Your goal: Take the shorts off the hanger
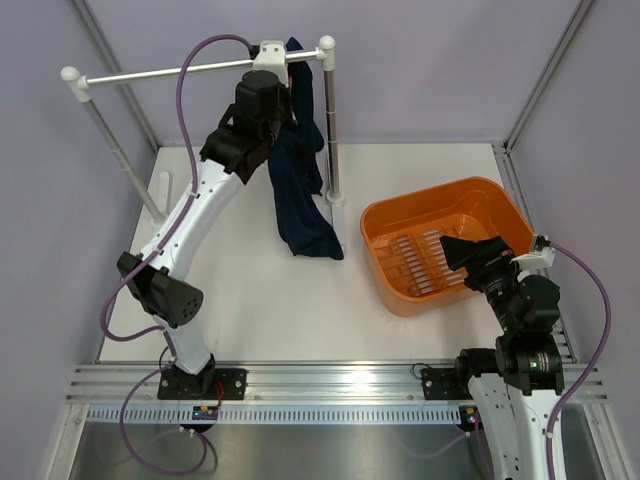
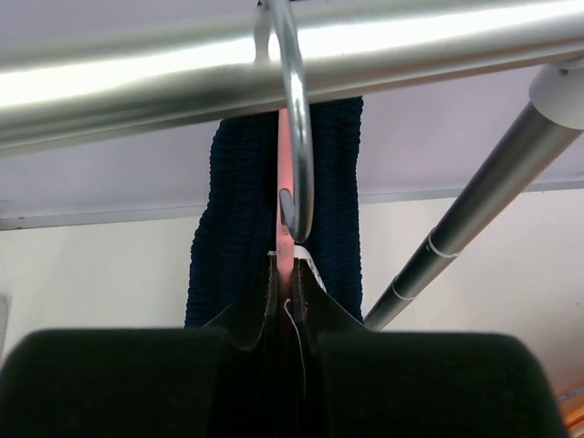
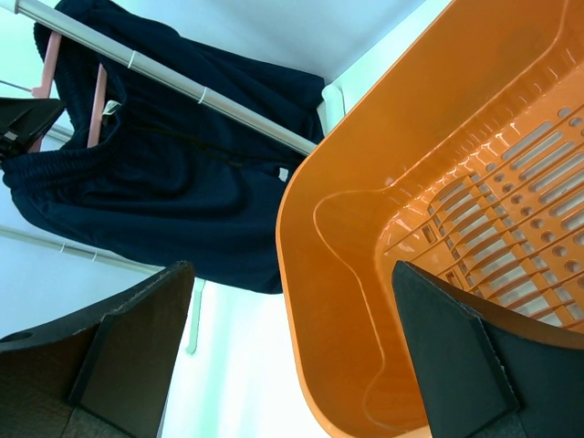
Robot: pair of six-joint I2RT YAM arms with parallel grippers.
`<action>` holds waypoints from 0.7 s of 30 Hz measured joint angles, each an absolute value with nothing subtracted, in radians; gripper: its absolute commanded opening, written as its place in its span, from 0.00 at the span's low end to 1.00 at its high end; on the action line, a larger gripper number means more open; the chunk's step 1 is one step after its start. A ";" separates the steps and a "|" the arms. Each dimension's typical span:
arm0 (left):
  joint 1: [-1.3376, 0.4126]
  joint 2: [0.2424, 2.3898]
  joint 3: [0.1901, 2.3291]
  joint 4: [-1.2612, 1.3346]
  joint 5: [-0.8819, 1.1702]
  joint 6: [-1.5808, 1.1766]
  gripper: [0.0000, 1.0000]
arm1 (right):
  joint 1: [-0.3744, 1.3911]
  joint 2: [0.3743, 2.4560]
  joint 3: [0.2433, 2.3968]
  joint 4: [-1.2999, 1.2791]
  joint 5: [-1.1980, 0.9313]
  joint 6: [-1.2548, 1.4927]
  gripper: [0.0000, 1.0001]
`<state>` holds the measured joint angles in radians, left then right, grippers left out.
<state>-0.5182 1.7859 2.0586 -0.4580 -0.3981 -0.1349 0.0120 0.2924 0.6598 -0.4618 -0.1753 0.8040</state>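
The dark navy shorts (image 1: 300, 200) hang limp from the pink hanger (image 2: 286, 182), whose silver hook (image 2: 298, 119) is over the rail (image 1: 180, 72). My left gripper (image 2: 286, 274) is up at the rail, shut on the pink hanger just below the hook, with the shorts (image 2: 235, 237) behind it. From the right wrist view the shorts (image 3: 182, 182) drape over the hanger (image 3: 96, 105). My right gripper (image 3: 292, 347) stands open over the orange tub, holding nothing.
The orange tub (image 1: 400, 215) sits on the table at the right with slotted floor. The rail rests on two upright posts; the right post (image 1: 332, 130) stands just beside the shorts. A white wall panel edge runs behind the rack.
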 measured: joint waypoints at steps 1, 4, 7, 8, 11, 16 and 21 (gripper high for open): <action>-0.518 1.782 2.065 -0.472 -0.398 -0.134 0.00 | 0.012 0.292 0.660 -0.461 -0.175 0.804 0.99; -0.518 1.779 2.119 -0.538 -0.397 -0.141 0.00 | 0.012 0.292 0.660 -0.461 -0.175 0.804 0.99; -0.518 1.760 2.149 -0.583 -0.394 -0.168 0.00 | 0.012 0.292 0.660 -0.461 -0.175 0.804 1.00; -0.518 1.745 2.148 -0.600 -0.393 -0.181 0.00 | 0.012 0.292 0.660 -0.461 -0.176 0.804 0.99; -0.518 1.691 2.112 -0.632 -0.382 -0.211 0.00 | 0.012 0.291 0.660 -0.461 -0.176 0.803 0.99; -0.523 1.638 2.085 -0.717 -0.355 -0.240 0.00 | 0.012 0.290 0.660 -0.462 -0.176 0.776 0.99; -0.552 1.622 2.056 -0.796 -0.336 -0.245 0.00 | 0.012 0.295 0.662 -0.462 -0.186 0.719 0.99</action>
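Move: The left hand already pinches the pink hanger just below its hook. The rail, where the hook hangs, is about 6 cm above and 2 cm ahead. The shorts' middle hangs some 17 cm below, 3 cm ahead and 3 cm right; the rack post stands 9 cm right and 2 cm ahead, its middle 15 cm below. From the idle right hand the hanger is roughly 28 cm ahead, 32 cm left and 12 cm higher. Left hand draws the pinched hanger about 8 cm back from the rail, arcing 3 cm up, then down. ##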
